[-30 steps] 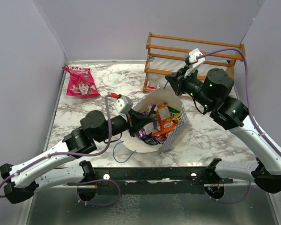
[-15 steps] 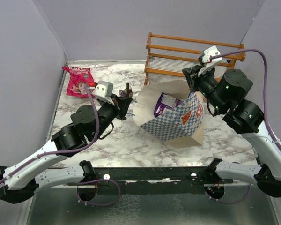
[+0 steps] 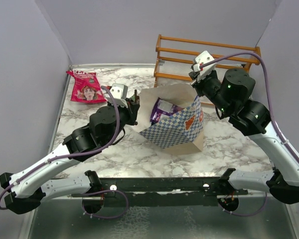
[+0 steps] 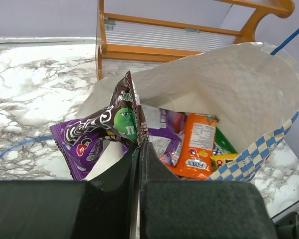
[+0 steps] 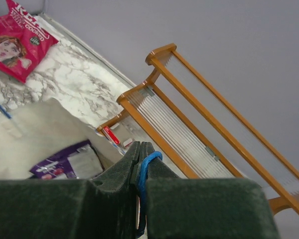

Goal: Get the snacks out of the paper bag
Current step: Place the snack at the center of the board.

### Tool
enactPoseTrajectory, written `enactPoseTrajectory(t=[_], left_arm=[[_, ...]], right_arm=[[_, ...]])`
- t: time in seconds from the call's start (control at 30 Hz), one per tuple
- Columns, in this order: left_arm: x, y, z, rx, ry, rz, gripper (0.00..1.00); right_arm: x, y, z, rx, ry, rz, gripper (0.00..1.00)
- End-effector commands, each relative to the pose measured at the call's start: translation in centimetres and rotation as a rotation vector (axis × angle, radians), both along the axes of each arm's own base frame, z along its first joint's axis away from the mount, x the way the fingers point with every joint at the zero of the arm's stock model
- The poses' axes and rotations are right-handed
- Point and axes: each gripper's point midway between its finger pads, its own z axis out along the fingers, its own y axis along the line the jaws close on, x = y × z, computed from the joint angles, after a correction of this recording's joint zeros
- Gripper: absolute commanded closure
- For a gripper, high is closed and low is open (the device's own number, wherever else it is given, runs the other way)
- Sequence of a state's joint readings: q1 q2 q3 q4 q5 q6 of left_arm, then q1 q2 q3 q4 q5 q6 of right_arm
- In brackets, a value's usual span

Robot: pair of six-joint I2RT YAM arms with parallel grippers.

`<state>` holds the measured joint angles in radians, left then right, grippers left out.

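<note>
The blue-and-white checkered paper bag [image 3: 177,127] lies tilted on the marble, its mouth facing left. My right gripper [image 3: 196,85] is shut on its blue cord handle [image 5: 148,160] and holds that side up. Just outside the bag's mouth, my left gripper [image 3: 134,103] is shut on a brown candy packet [image 4: 122,115]; its closed tips [image 4: 140,146] pinch the packet's lower corner. Inside the bag show a purple packet [image 4: 78,143], an orange packet [image 4: 197,144] and a bit of green and yellow. A pink-red snack bag with a face [image 3: 87,86] lies at the far left.
A wooden rack [image 3: 205,59] stands at the back right, just behind the bag and my right gripper. The other blue cord handle [image 4: 10,149] trails on the table to the left of the bag. Grey walls close in the sides and the back.
My left gripper came out of the bag's mouth holding the brown packet. My right gripper moved the handle right and turned the bag, then shifted left with it.
</note>
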<state>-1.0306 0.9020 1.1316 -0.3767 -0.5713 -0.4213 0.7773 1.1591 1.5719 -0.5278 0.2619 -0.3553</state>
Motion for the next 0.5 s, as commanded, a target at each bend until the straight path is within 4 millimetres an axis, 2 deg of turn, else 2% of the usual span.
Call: enactPoseTrajectory(t=[0.0,0.17,0.3,0.37,0.47], left_arm=[[0.2,1.0,2.4,-0.063,-0.027,0.033,1.0],[0.2,1.5,3.3,-0.057,-0.04,0.048,1.0],[-0.2,0.5,5.2,-0.078,-0.067,-0.019,1.0],[-0.3,0.1,6.4,-0.082,-0.082,-0.044,1.0],[0.2,0.6,7.5,-0.063,-0.115,-0.009,1.0]], right_arm=[[-1.4,-2.2,8.5,0.093,-0.23,-0.022,0.98],[-1.9,-2.7,8.1,0.107,-0.204,-0.025,0.98],[-2.1,-2.6,6.3,0.158,-0.138,-0.025,0.98],[-1.8,-3.4,5.5,0.206,-0.1,-0.085,0.98],[-2.1,-5.0,5.6,0.339,-0.092,-0.163,0.98]])
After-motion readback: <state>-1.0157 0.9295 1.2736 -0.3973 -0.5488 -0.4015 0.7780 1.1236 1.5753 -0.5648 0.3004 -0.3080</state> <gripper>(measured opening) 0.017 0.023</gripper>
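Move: The M&M's pack is already pinched in the left gripper; the open middle of the board lies roughly 20 cm ahead, 9 cm right and 34 cm below that hand. The checkered paper bag is about 5 cm ahead of the left hand, 14 cm right and 18 cm lower; the pink snack pack lies some 36 cm ahead, 32 cm left. From the right hand, which holds the bag's blue handle, the board's middle is about 13 cm ahead, 14 cm left and 42 cm below. Raise the left gripper almost straight up by about 5 cm beside the paper bag, gathering speed, with the fingers kept shut on the M&M's pack and the wrist all but still. Keep the bag's blue handle pinched in the right gripper and let that hand ease about 1.5 cm right and slightly back. ##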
